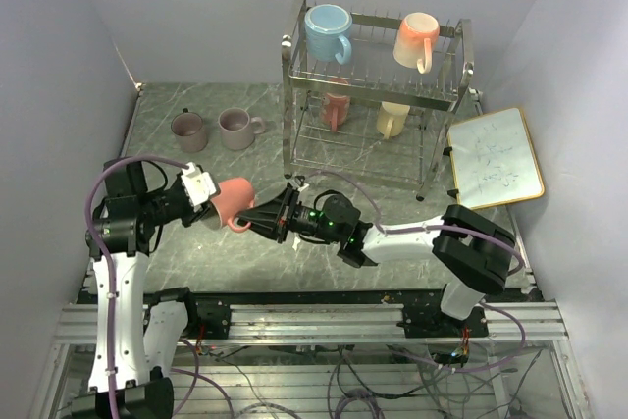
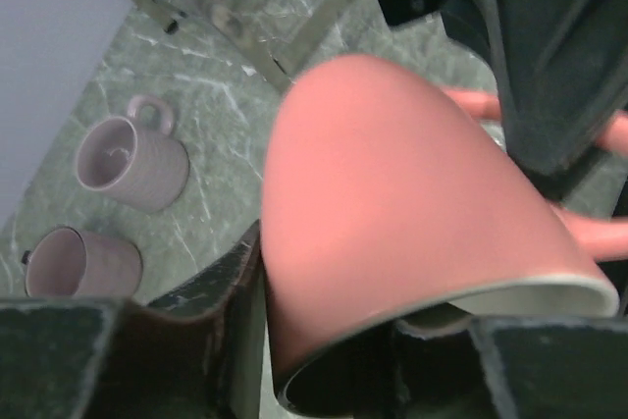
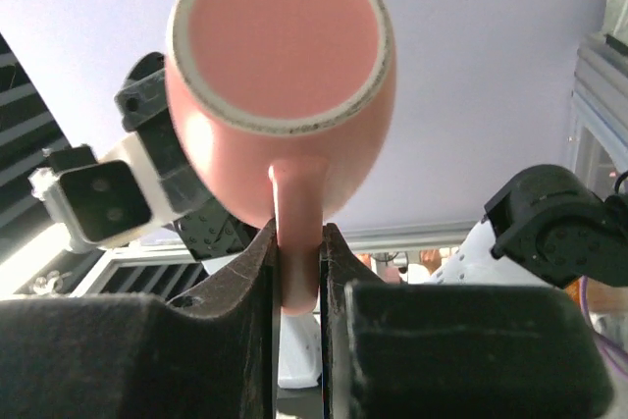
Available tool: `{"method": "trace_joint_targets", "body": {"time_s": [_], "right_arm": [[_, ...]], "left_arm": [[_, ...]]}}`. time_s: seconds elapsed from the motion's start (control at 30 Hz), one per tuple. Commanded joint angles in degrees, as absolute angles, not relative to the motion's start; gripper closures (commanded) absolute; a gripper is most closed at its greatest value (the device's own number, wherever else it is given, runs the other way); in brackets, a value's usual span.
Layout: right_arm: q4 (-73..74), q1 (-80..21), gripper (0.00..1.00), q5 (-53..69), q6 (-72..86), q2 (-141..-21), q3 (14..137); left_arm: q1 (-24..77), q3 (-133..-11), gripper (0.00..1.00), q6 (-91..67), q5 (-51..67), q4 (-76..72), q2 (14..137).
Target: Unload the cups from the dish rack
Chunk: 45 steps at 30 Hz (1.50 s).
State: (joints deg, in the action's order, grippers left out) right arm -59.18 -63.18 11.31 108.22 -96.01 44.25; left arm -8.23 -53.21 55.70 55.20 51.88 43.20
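Observation:
A salmon cup (image 1: 234,201) (image 2: 392,203) (image 3: 285,56) hangs on its side above the table between both arms. My right gripper (image 1: 263,218) (image 3: 299,242) is shut on its handle. My left gripper (image 1: 209,208) (image 2: 339,291) straddles the rim wall at the mouth: the outer finger (image 2: 231,282) lies against the wall, and the inner finger (image 2: 442,340) is inside with a gap still showing. The chrome dish rack (image 1: 290,76) holds a light blue cup (image 1: 327,31) and a peach cup (image 1: 417,39) on top. A pink cup (image 1: 337,107) and a pale yellow cup (image 1: 393,118) sit below.
Two mauve cups (image 1: 188,130) (image 1: 238,129) stand on the green marble table (image 1: 196,252) left of the rack; the left wrist view shows them too (image 2: 128,159) (image 2: 78,262). A gold-framed whiteboard (image 1: 496,156) lies at the right.

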Motion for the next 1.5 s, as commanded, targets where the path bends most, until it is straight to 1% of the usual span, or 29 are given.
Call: {"method": "trace_joint_targets", "body": {"time_s": [0.0,0.03,0.07,0.1,0.13,0.2,0.27,0.37,0.43,0.57,0.73,0.87,1.0,1.2,1.47], "right_arm": [[-69.16,-64.34,1.00,12.65,109.37,-96.24,47.52],[-68.95,-64.35,1.00,12.27,109.25,-96.21,47.16],[-68.54,-64.32,1.00,12.00,108.88,-96.03,46.78],[-67.78,-64.32,1.00,11.88,108.41,-95.74,46.43],[-67.12,-64.26,0.99,11.63,108.09,-95.33,46.08],[-65.17,-63.89,0.89,11.24,107.09,-94.55,45.23],[-61.84,-63.03,0.75,11.22,105.44,-93.36,44.45],[-54.54,-60.95,0.58,11.31,100.67,-90.39,43.10],[-46.97,-59.02,0.51,11.75,96.68,-87.54,42.43],[-33.03,-54.70,0.43,9.78,89.50,-79.50,39.87],[-16.04,-48.80,0.38,4.19,78.25,-70.66,39.64],[-2.31,-46.30,0.35,-3.00,67.64,-66.92,43.42],[6.39,-45.58,0.29,-12.85,57.93,-65.95,47.61],[11.31,-45.28,0.25,-22.88,48.98,-65.90,50.58],[11.73,-44.19,0.25,-26.46,45.80,-66.05,49.91]], "left_arm": [[-7.96,-52.41,0.76,50.83,56.17,48.30,42.41],[-7.98,-52.44,0.84,50.76,55.68,48.29,42.51],[-7.92,-52.50,0.91,51.10,55.05,48.65,42.69],[-7.98,-52.63,0.93,51.37,54.42,49.16,43.09],[-7.92,-52.83,0.93,51.28,53.68,49.65,43.54],[-7.91,-53.30,0.93,50.00,51.68,50.47,44.75],[-7.94,-53.86,0.93,46.25,47.00,49.91,46.58],[-7.97,-55.22,0.93,45.37,38.69,51.72,50.28],[-7.99,-56.34,0.93,43.49,31.21,51.92,52.88],[-8.06,-59.01,0.93,41.71,17.60,53.74,59.01],[-8.20,-62.27,0.93,39.15,6.26,54.58,67.58],[-8.32,-64.61,0.93,36.49,2.09,53.56,75.86],[-8.54,-68.05,0.93,34.14,-1.44,53.44,85.11],[-10.26,-71.04,0.93,32.63,-1.92,51.61,93.02],[-11.40,-74.29,0.93,32.33,-4.65,49.43,100.02]]}}
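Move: The pink cup, its handle still in the right fingers, has its middle about 4 cm right and 2 cm ahead of the left hand, nearly level. From the right hand it lies some 5 cm left and 2 cm ahead. The left grey cup stands roughly 31 cm ahead and 14 cm left of the left hand, 20 cm below; the right grey cup is as far out, straight ahead. Right hand: the red cup in the rack lies about 42 cm ahead, 20 cm right and 17 cm lower. Closing first, the left fingers pinch the pink cup's rim wall while the right hand still has the handle. The right fingers then open and that hand withdraws about 25 cm right and forward towards the rack, sinking slightly and rolling strongly. The left hand carries the cup some 18 cm left, 18 cm down and 10 cm forward, turning counter-clockwise and tipping its fingers down, grip kept. ##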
